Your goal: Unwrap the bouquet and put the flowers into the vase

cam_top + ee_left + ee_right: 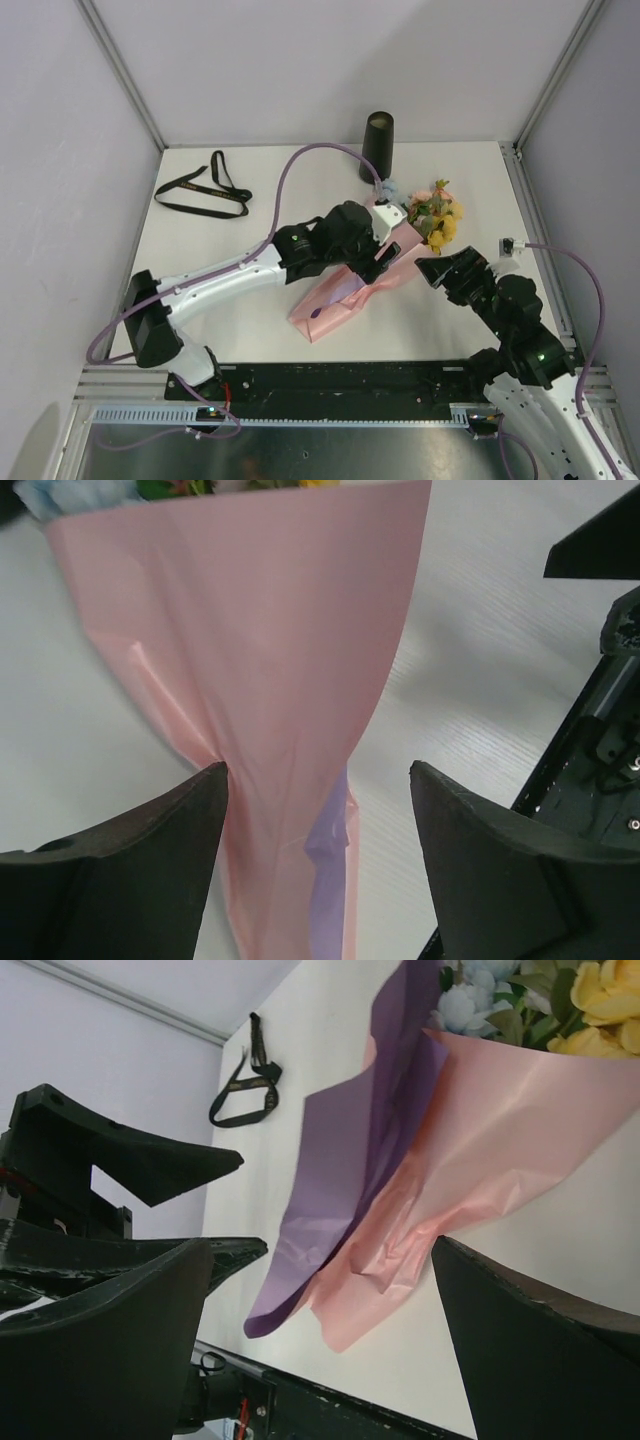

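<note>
The bouquet [335,300] lies on the table in pink paper [260,630] with a purple sheet [340,1190] showing inside it. No ribbon is round it. Its flowers [436,215], yellow, peach and pale blue, point to the back right, near the black vase [377,146] standing upright. My left gripper [385,255] hovers over the wrap's narrow waist, open, its fingers either side of the paper [318,780]; the left finger is well above the pink edge. My right gripper [435,270] is open just right of the bouquet, facing the loose paper tail [320,1243].
A black ribbon [205,190] lies loose at the back left of the table. Grey walls with metal posts close in the table at the back and both sides. The black base rail [330,380] runs along the near edge.
</note>
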`<state>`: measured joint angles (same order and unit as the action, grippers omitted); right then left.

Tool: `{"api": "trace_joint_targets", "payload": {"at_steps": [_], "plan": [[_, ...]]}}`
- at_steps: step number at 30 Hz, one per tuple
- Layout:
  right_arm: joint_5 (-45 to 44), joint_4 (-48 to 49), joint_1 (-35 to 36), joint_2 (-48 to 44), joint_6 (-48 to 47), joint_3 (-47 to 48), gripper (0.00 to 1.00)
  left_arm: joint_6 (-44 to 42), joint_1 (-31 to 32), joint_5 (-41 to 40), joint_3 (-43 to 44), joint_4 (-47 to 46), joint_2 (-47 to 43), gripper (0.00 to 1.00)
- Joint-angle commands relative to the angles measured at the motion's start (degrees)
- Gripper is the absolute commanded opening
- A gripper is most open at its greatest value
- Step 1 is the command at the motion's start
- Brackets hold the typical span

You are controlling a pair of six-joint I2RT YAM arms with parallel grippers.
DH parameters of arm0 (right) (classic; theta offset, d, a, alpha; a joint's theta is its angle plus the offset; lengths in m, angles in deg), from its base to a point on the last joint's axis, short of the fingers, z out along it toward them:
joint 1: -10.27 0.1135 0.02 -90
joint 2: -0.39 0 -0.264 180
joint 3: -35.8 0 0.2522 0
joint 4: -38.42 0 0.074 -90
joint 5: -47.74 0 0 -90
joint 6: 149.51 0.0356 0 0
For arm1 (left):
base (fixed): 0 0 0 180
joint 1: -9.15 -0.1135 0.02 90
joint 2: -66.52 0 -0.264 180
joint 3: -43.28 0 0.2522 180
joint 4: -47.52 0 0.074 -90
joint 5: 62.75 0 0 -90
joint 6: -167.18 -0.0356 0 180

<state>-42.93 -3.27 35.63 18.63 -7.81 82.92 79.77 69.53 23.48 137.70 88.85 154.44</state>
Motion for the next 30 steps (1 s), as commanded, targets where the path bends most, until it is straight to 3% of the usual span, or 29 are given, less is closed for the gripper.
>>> {"api": "trace_joint_targets", "payload": {"at_steps": [1, 9, 11, 16, 23, 30], "plan": [[-1.74, -0.28, -0.22, -0.6, -1.17, -0.84, 0.98, 1.13, 0.68, 2.98, -1.04, -1.17, 2.59, 0.77], [-2.03, 0.53, -0.27, 0.2, -1.17, -1.83, 0.98, -0.99, 0.7, -1.48, -2.09, -3.35, 6.54, 0.68], [-1.92, 0.6, -0.24, 0.7, -1.17, -2.12, 0.98, -1.09, 0.7, -2.13, -2.51, -3.96, 6.89, 0.6], [-1.56, 1.31, -0.25, 1.59, -0.87, -3.2, 0.98, 0.32, 0.04, -5.09, -3.52, -5.3, 6.04, 0.24], [-0.7, 8.23, -0.39, 4.79, 0.35, -8.92, 0.98, 14.45, -8.11, -5.54, -6.73, -5.55, 2.65, 0.04], [7.8, 20.04, -4.05, 13.57, 1.86, -15.86, 0.98, 18.55, -13.1, -4.99, -11.81, -5.81, -0.74, 0.0]]}}
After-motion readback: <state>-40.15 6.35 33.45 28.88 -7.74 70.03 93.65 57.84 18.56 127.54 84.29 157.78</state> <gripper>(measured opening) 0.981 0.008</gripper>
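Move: The bouquet wrap's free upper flap edge stands about 8 cm below the left hand, 1 cm ahead and 1 cm to its right. The flowers lie some 15 cm ahead and 14 cm right of that hand; the vase is about 28 cm ahead, 2 cm right. From the right hand, the wrap's right edge is roughly 4 cm ahead, 5 cm left and 14 cm below, with the flowers about 16 cm straight ahead. The wrap's flap edge is pinched by the left hand, which sinks about 7 cm onto it with its part-open fingers closing fully, then draws the paper forward and left, some 8 cm, turning about 25 degrees counter-clockwise. Meanwhile the right hand, fingers staying wide open, lowers about 10 cm beside the wrap's right edge, tipping downward slightly. ##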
